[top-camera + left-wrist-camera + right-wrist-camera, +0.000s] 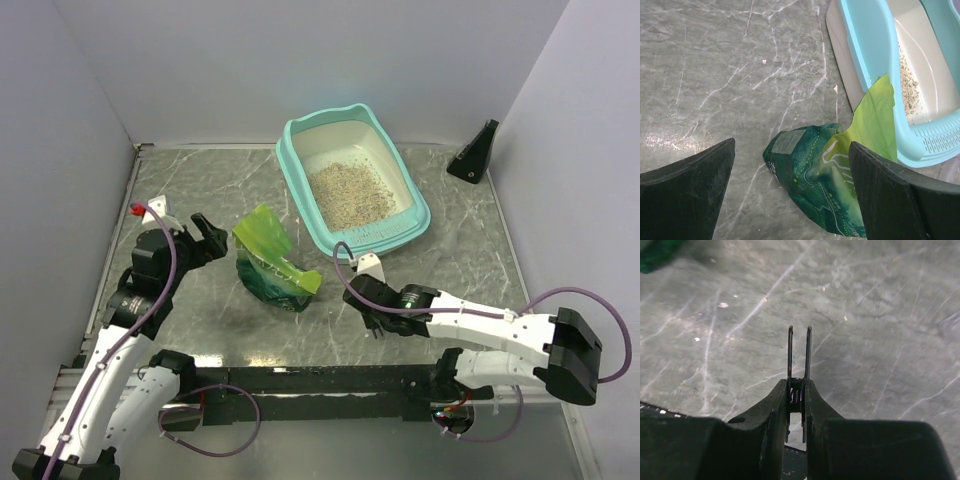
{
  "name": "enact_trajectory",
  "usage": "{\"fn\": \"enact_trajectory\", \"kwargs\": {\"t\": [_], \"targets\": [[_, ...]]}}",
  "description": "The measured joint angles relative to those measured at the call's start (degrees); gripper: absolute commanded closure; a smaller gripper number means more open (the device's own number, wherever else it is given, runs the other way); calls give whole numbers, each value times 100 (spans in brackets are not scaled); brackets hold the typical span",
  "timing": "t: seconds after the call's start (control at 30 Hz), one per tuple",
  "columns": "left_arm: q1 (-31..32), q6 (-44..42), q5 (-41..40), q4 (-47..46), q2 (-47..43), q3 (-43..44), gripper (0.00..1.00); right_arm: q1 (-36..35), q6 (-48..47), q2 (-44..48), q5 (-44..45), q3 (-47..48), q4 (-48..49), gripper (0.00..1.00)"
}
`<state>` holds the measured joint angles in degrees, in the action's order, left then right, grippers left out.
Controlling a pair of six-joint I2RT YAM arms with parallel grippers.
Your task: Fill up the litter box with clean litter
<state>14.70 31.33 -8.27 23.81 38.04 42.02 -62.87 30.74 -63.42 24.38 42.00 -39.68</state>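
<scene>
The litter box [297, 158], teal rim around a cream pan, stands at the back centre with clean litter [350, 193] spread over its floor. The left wrist view shows its rim [870, 45] and some litter [910, 90]. A crumpled green bag [270, 262] lies in front of it, mouth towards the box. My left gripper [210, 235] is open, just left of the bag [815, 175], which lies below and beyond its fingers [790, 145]. My right gripper [372, 322] hangs low over the table, right of the bag, shut on a thin black clip [790, 350] that sticks out past its fingertips [799, 385].
A black wedge-shaped mount [475, 155] sits in the back right corner. White walls close in the left, back and right sides. A black rail [300, 380] runs along the near edge. A few stray grains [722, 304] lie on the grey marbled table.
</scene>
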Motion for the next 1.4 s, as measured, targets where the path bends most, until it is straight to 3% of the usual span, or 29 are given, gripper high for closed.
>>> {"fn": "enact_trajectory", "kwargs": {"t": [0.1, 0.13, 0.27, 0.33, 0.6, 0.93, 1.1, 1.27, 1.4], "targets": [[0, 0, 4, 2, 39, 0, 1, 160, 203, -188, -116, -164, 140, 70], [0, 0, 4, 2, 48, -2, 1, 197, 269, -262, -149, -195, 181, 59], [0, 0, 7, 0, 46, -2, 1, 254, 424, -501, -227, -216, 345, 50], [0, 0, 13, 2, 48, -2, 1, 254, 444, -544, -273, -216, 407, 40], [0, 0, 52, 2, 70, -2, 1, 254, 468, -555, -271, -70, 348, 34], [0, -4, 122, 0, 68, -57, 1, 824, -485, -452, -544, 1305, 787, 32], [0, -15, 232, -2, 44, -59, 1, 1438, -1204, -673, -1478, 2223, 1143, 30], [0, -17, 245, -2, 28, -59, 1, 1993, -1687, -1200, -3161, 2931, 1840, 28], [0, -20, 251, -2, 9, -59, 1, 2286, -1871, -1580, -4190, 3158, 2098, 21]]}}
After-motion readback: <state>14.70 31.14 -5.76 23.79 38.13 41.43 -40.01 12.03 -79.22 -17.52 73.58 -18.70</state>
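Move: The black clip is already pinched in the right fingers; the bare tabletop for it is straight below, about 3 cm down. The green litter bag stands about 21 cm left of this hand and 10 cm ahead, its middle some 2 cm higher. The litter box's middle is roughly 33 cm ahead and 4 cm left. From the idle left hand, the bag is level fore-and-aft, about 12 cm right and 13 cm below. The black clip is lowered about 3 cm straight down to the tabletop, where the right fingers open and let go of it. The emptied right hand then rises some 20 cm while swinging forward and left, about 13 cm each, towards the green bag, rolling its left side up some 35 degrees and turning counter-clockwise; the fingers end well open. ##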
